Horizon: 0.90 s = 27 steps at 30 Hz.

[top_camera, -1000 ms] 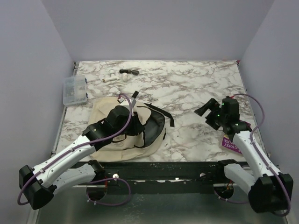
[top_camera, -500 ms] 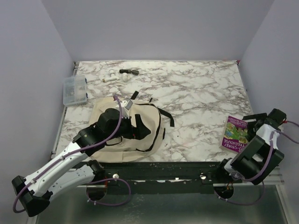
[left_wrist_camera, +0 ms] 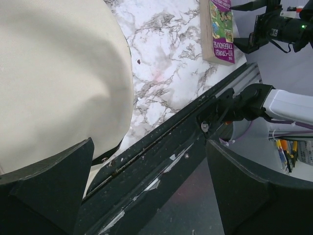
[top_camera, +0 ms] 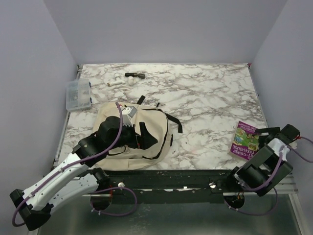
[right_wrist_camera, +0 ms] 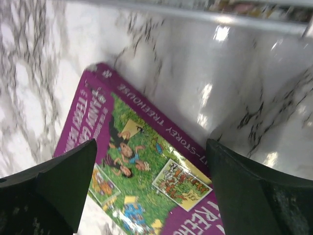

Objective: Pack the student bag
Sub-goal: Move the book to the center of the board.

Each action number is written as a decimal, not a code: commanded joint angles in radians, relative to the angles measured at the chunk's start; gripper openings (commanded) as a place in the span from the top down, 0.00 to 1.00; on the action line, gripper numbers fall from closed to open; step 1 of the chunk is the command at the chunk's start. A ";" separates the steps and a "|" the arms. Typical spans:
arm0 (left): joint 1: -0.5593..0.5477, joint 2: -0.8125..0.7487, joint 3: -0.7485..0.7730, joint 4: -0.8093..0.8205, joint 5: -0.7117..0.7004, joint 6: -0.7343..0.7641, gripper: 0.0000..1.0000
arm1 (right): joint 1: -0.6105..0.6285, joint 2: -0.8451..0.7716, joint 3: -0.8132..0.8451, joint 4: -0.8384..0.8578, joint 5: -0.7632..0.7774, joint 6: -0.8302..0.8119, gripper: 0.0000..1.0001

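The student bag (top_camera: 154, 128), a beige canvas backpack with black straps, lies flat at the front left of the marble table; its pale side fills the left of the left wrist view (left_wrist_camera: 54, 78). My left gripper (top_camera: 138, 138) hovers over the bag's near part, open, with nothing between its fingers (left_wrist_camera: 149, 142). A purple picture book (top_camera: 246, 139) lies flat near the front right edge and also shows in both wrist views (left_wrist_camera: 220, 29) (right_wrist_camera: 146, 181). My right gripper (top_camera: 258, 134) is open just above the book's right side, holding nothing (right_wrist_camera: 150, 144).
A small clear plastic box (top_camera: 78, 94) stands at the back left. Small white pieces (top_camera: 116, 81) and a black item (top_camera: 134, 75) lie near the back wall. The black frame rail (left_wrist_camera: 161, 156) runs along the table's front edge. Walls close in left, right and back.
My left gripper has opened and drawn back a little, and the bag has settled flat. The right arm has swung from mid-table back to the front right corner, uncovering the book.
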 commanded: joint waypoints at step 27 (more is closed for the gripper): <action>0.002 0.095 0.041 0.038 0.093 -0.060 0.02 | 0.807 0.246 0.422 -0.093 0.153 -0.205 0.01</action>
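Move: The Treehouse book lies flat by the right hand, its middle about 5 cm to the hand's left, level with it fore and aft and some 2 cm lower. The bag's black strap is roughly 43 cm left and 9 cm ahead, and the bag's middle about 62 cm left and 2 cm ahead, both slightly below. From the left hand the book is some 47 cm right, 6 cm ahead and 21 cm down. Leftward in a fast low sweep of about 25 cm, arcing forward as well and turning some 50 degrees counter-clockwise, the right hand pushes the book along from its right side with the fingers kept wide open. It then doubles back roughly 5 cm to the right while easing farther forward and rising, ending by the book's right end. ##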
